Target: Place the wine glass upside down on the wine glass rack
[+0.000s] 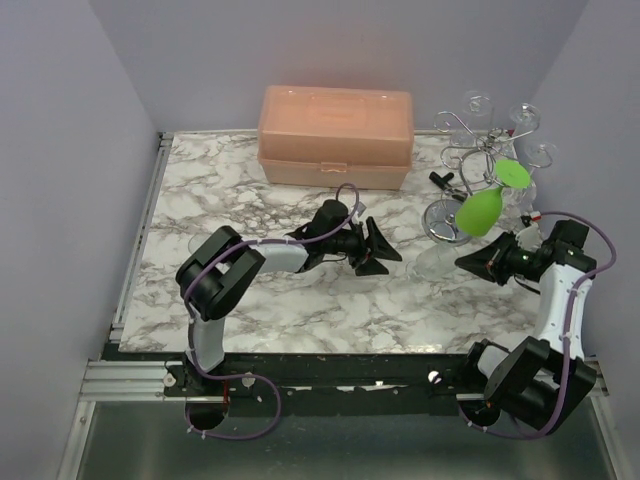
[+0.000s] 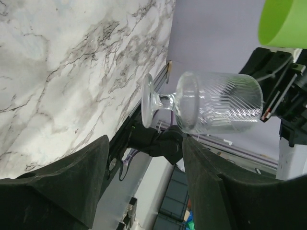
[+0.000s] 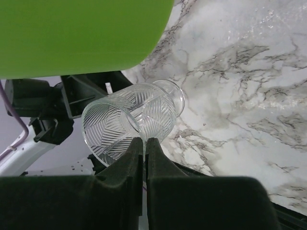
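Note:
A clear ribbed wine glass (image 1: pixel 432 262) (image 2: pixel 218 109) (image 3: pixel 129 127) is tipped on its side above the marble table (image 1: pixel 300 310), its foot (image 2: pixel 148 99) toward my left gripper. My right gripper (image 1: pixel 478 262) (image 3: pixel 144 142) is shut on the wall of its rim, one finger inside the bowl and one outside. My left gripper (image 1: pixel 388 250) (image 2: pixel 146 148) is open just left of the glass, with nothing between its fingers. The wine glass rack (image 1: pixel 478 165) stands at the back right, its round shiny base (image 1: pixel 445 220) beside the glass. A green glass (image 1: pixel 483 210) (image 2: pixel 283 21) (image 3: pixel 81 33) hangs from it.
A peach plastic box (image 1: pixel 335 135) sits at the back of the table. Clear glasses (image 1: pixel 478 105) hang on the rack's far arms. Lilac walls close in the back and the left side.

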Action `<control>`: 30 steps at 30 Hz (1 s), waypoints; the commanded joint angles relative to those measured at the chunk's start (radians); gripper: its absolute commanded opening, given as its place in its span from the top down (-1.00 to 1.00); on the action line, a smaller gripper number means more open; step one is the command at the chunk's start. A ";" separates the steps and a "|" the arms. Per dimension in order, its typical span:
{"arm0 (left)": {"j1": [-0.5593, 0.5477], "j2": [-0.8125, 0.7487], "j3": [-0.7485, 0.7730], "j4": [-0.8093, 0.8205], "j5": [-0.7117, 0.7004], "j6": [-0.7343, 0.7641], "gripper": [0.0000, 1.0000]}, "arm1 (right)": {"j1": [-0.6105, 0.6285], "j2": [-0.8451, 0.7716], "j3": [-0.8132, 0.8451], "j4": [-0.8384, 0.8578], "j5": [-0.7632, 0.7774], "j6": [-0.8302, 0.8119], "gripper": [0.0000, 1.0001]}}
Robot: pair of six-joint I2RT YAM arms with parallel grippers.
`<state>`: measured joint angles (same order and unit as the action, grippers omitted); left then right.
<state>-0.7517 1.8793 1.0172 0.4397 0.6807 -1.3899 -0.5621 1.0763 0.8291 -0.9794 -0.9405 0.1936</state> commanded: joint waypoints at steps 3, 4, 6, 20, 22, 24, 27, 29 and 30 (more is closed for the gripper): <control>-0.055 0.070 0.088 0.033 0.026 -0.050 -0.24 | 0.007 -0.040 -0.019 0.023 -0.138 0.060 0.99; -0.061 0.080 0.097 0.028 0.029 -0.049 -0.20 | 0.007 -0.044 -0.021 0.024 -0.145 0.067 0.99; -0.072 0.099 0.108 0.041 0.036 -0.059 -0.15 | 0.006 -0.049 -0.022 0.023 -0.152 0.073 1.00; -0.087 0.130 0.095 0.139 0.043 -0.107 0.36 | 0.007 -0.067 -0.024 0.019 -0.163 0.081 0.99; -0.087 0.134 0.095 0.157 0.040 -0.109 0.35 | 0.006 -0.071 -0.023 0.017 -0.164 0.082 0.99; -0.087 0.142 0.096 0.172 0.036 -0.115 0.35 | 0.007 -0.072 -0.021 0.013 -0.164 0.081 0.99; -0.087 0.150 0.099 0.201 0.042 -0.126 0.40 | 0.007 -0.075 -0.018 0.004 -0.162 0.079 0.99; -0.087 0.152 0.101 0.207 0.044 -0.126 0.52 | 0.006 -0.078 -0.016 0.005 -0.164 0.082 0.99; -0.087 0.153 0.101 0.207 0.046 -0.126 0.58 | 0.007 -0.079 -0.015 0.004 -0.164 0.084 0.99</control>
<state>-0.8333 2.0167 1.1072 0.5812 0.7097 -1.5055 -0.5617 1.0183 0.8082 -0.9668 -1.0271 0.2478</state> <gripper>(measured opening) 0.259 0.079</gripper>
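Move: The clear wine glass lies on its side in the air, its foot about 6 cm to the right of the left hand, level fore and aft and roughly 1 cm lower. Its bowl is some 11 cm to that hand's right. The hanging green goblet is about 16 cm right, 10 ahead and 5 above; the rack's base is 16 right and 9 ahead, well below. From the right hand the foot lies about 9 cm left. Still pinching the clear glass by its rim with shut fingers, the right hand raises it nearly 2 cm and eases it just over 1 cm left, towards the left gripper. The left hand goes about 4.5 cm right and 2 cm back at almost unchanged height, and closes its wide fingers more than halfway about the edge of the glass's foot; a firm hold can't be made out. ##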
